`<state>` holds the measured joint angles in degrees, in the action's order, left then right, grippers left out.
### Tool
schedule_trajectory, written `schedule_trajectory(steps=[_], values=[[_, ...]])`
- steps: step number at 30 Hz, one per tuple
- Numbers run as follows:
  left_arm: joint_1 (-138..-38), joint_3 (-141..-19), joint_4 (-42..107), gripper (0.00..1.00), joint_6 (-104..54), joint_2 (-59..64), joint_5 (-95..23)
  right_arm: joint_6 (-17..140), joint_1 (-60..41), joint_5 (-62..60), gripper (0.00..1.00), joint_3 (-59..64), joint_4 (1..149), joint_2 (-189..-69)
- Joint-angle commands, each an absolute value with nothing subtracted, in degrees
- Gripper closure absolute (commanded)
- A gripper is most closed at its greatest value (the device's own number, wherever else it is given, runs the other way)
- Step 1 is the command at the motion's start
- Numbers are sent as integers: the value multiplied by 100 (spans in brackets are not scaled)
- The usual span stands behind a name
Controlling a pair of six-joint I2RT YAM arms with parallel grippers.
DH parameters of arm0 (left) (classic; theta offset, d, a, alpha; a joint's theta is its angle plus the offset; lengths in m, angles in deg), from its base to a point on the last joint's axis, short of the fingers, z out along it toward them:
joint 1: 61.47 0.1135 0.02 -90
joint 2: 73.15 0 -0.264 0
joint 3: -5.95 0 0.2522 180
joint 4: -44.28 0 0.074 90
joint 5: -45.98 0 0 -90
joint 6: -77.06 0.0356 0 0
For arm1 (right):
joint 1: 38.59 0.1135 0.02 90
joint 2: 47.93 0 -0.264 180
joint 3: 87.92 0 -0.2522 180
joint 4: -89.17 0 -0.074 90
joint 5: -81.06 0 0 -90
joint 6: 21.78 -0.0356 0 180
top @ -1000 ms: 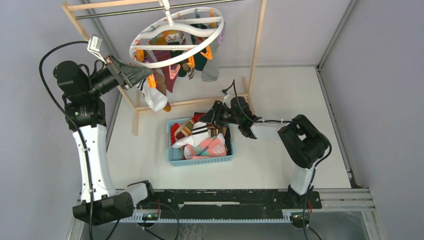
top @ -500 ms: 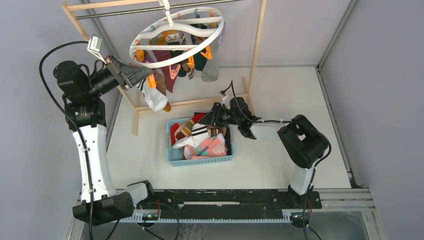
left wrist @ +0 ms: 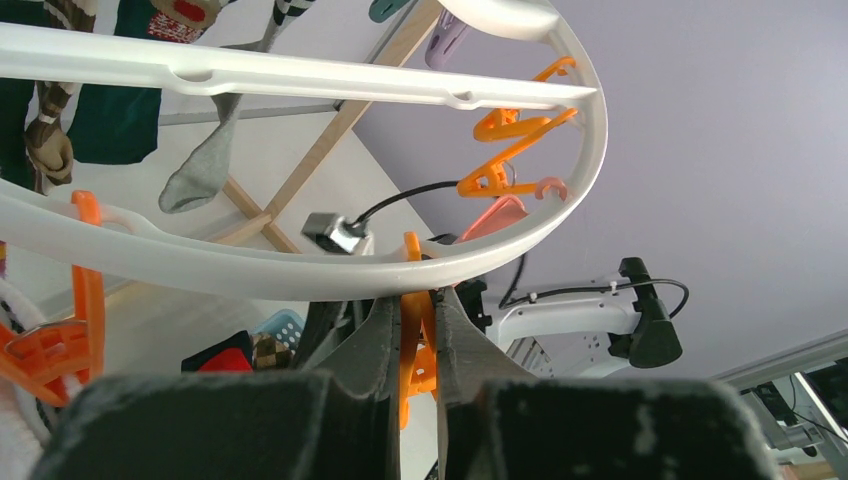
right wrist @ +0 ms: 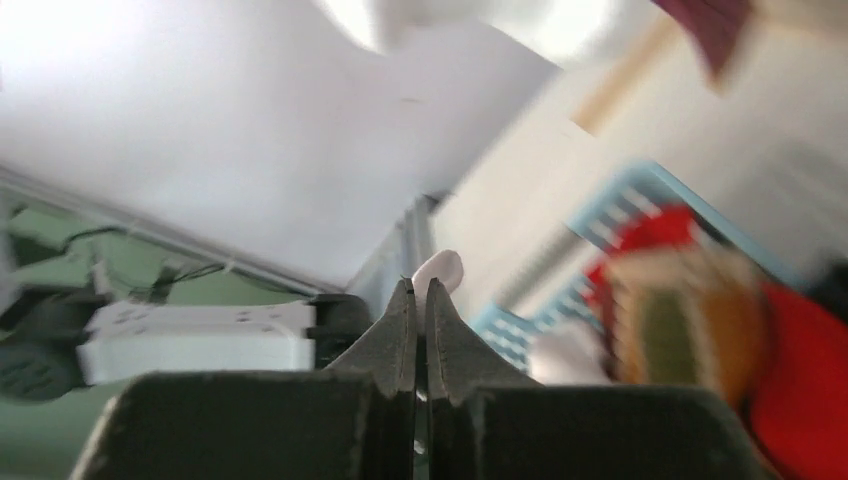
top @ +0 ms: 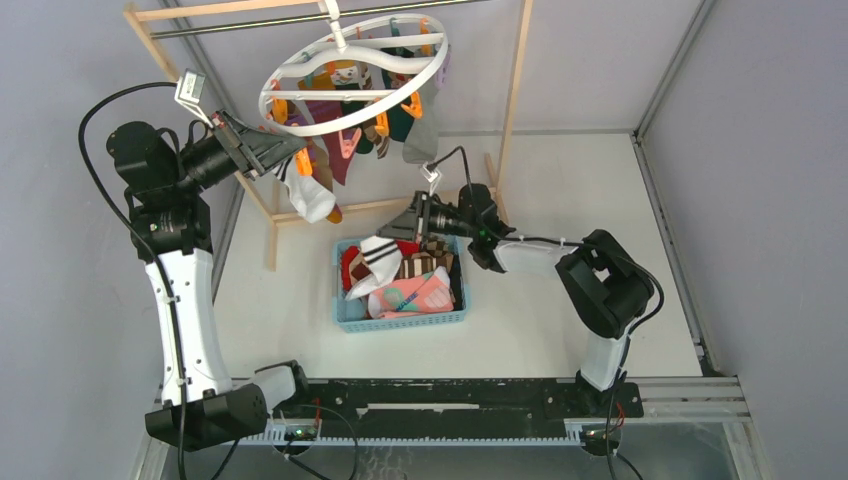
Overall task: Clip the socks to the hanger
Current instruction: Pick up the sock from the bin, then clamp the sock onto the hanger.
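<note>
The white ring hanger point(top: 350, 75) hangs from the rack with several socks point(top: 330, 135) clipped under it. My left gripper point(top: 290, 150) sits at its near-left rim point(left wrist: 300, 270), shut on an orange clip point(left wrist: 417, 345) that dangles below the ring. My right gripper point(top: 405, 222) hovers over the back of the blue basket point(top: 400, 320), shut on a white sock with black bands point(top: 375, 258) that droops from its tip toward the basket. A bit of the white sock point(right wrist: 440, 270) pokes out past the shut fingertips point(right wrist: 402, 305). More socks point(top: 420, 290) lie in the basket.
The light wooden rack frame point(top: 515, 90) stands around the hanger, with its foot bar point(top: 380, 205) just behind the basket. Free orange clips point(left wrist: 510, 150) and a grey sock point(left wrist: 205, 170) hang from the ring. Grey walls close in on both sides.
My right gripper has shut and lifted up and back from the basket, drawing the white black-banded sock out with it. The left arm and the hanger have not moved.
</note>
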<state>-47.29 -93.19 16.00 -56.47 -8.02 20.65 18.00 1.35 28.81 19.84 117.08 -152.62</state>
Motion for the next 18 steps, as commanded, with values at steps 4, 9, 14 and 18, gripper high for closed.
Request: schedule_trajectory(steps=[4, 9, 14, 18], values=[[-4711, -9345, 1558, 99, -5601, -982, 2213, 637, 331, 4104, 100, 510, 14747, -15553], [-4715, -9311, 1571, 99, -5588, -1020, 2259, 163, 511, 4220, 100, -735, 15190, -16172], [-4723, -9285, 1570, 99, -5583, -1039, 2299, -402, 625, 4014, 100, -1819, 15578, -16875], [-4715, -9272, 1583, 100, -5592, -1048, 2328, -511, 714, 3973, 100, -2510, 15514, -17211]])
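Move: Up at the hanger's near rim is the orange clip that the left hand holds, right between its fingers. From the right hand, already pinching the striped white sock, that clip lies about 10 cm left and some 27 cm above, roughly level in reach. The pink clip is about 2 cm ahead, 3 cm left and 28 cm up; the hanging white sock 3 cm ahead, 11 cm left, 15 cm up; the bin 2 cm back, 3 cm right and 11 cm below. Sweeping quickly up out of the bin area by about 20 cm, the right hand carries the striped white sock towards the orange clip, drifting some 6 cm left and a little back, slowing at the end. Its wrist rolls and the left-pointing fingers tip upward, some 45 degrees of turn in all, still pinching the cuff. The left hand stays, keeping hold of the clip. ##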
